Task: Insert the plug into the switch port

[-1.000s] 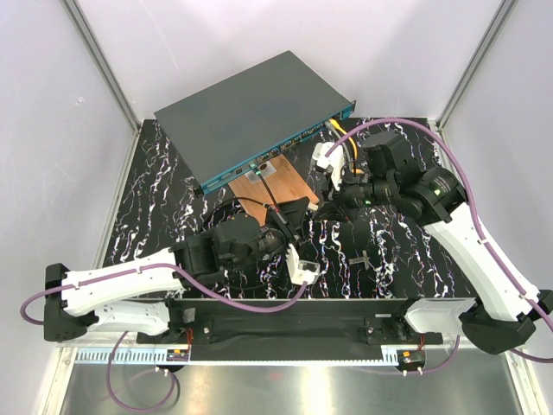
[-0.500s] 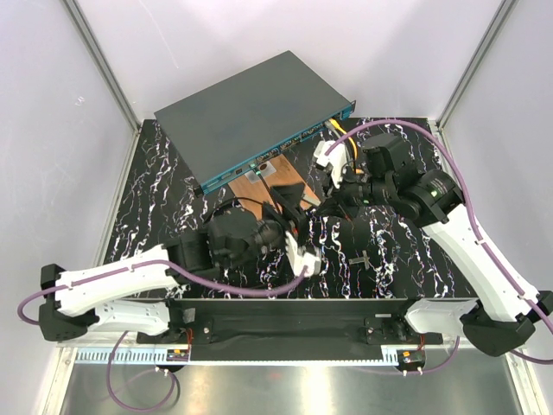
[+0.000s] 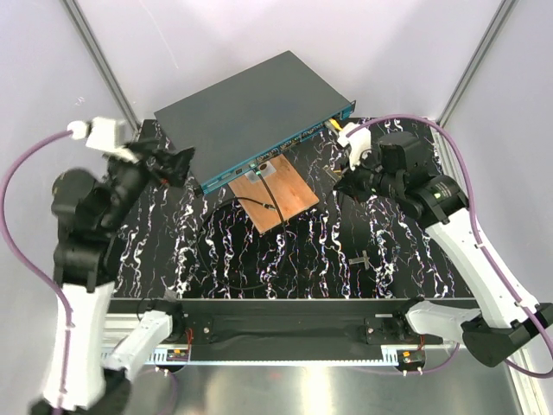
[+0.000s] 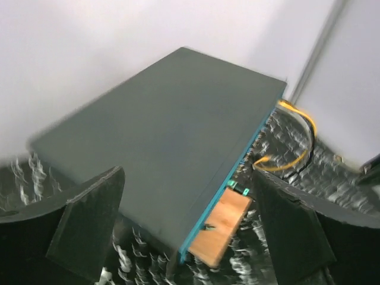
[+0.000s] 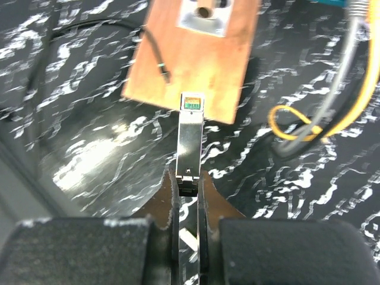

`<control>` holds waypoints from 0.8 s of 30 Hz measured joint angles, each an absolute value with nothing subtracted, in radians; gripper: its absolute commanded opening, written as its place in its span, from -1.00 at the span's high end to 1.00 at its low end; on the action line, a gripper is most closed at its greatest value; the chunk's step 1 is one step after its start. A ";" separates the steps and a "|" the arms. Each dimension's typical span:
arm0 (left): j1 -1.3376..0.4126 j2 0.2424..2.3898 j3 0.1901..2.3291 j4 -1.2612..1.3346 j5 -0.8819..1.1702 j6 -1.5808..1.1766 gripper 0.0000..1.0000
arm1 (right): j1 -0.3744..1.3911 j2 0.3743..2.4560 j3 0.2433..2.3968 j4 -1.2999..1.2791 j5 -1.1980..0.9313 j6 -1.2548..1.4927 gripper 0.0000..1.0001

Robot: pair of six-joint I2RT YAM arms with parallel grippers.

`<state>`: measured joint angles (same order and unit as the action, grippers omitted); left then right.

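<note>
The switch (image 3: 251,112) is a flat dark grey box lying at the back of the table, its narrow teal port face (image 3: 289,145) turned toward the arms. It fills the left wrist view as well, switch (image 4: 172,130). My left gripper (image 3: 170,164) hangs open by the switch's left corner; its fingers (image 4: 89,225) stand wide apart around nothing, left gripper (image 4: 190,231). My right gripper (image 3: 344,183) is shut on the plug (image 5: 191,139), a slim metal piece that sticks forward from the right gripper (image 5: 189,184) over the near edge of a copper board.
A copper-brown board (image 3: 281,194) lies just before the teal face; it also shows as board (image 5: 196,59) and board (image 4: 222,231). Yellow cable (image 3: 333,124) loops at the switch's right end, yellow cable (image 5: 350,101). A thin black wire (image 5: 71,35) curls left. A small grey part (image 3: 363,259) lies on the mat.
My left arm swung from the table's middle up to the far left and its gripper opened. My right gripper closed on the plug and drew slightly right.
</note>
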<state>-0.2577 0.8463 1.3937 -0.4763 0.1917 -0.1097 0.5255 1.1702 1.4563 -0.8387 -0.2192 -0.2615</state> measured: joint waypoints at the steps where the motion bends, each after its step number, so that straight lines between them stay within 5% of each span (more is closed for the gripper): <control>1: -0.184 0.820 1.364 -0.468 0.232 -0.188 -0.92 | 0.521 1.172 1.447 -0.822 -0.210 -0.262 1.00; 10: 0.251 0.683 0.899 -0.259 0.596 -0.865 -0.97 | 0.514 1.290 1.427 -0.693 -0.133 -0.270 1.00; 24: 0.296 0.829 0.670 0.123 0.656 -1.157 -0.80 | 0.514 1.411 1.454 -0.592 -0.067 -0.221 1.00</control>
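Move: The switch port lies about 16 cm ahead of the right hand, which holds the plug, some 8 cm to its left and a little below. The grey and yellow cables enter the switch roughly 20 cm ahead of that hand and 1 cm left; the wooden board lies far lower, about 6 cm ahead and 16 cm left. From the empty left hand, the port is some 16 cm ahead, 29 cm right and 20 cm lower. The plug, still pinched in the right fingers with its contact end leading, is carried about 9 cm forward and 4 cm down towards the port face, easing off as it turns slightly clockwise to square up with it. The left hand, empty and open, sinks some 16 cm beside the switch's left end, drifting forward and left, its left side rolling down and its fingertips tipping down. ##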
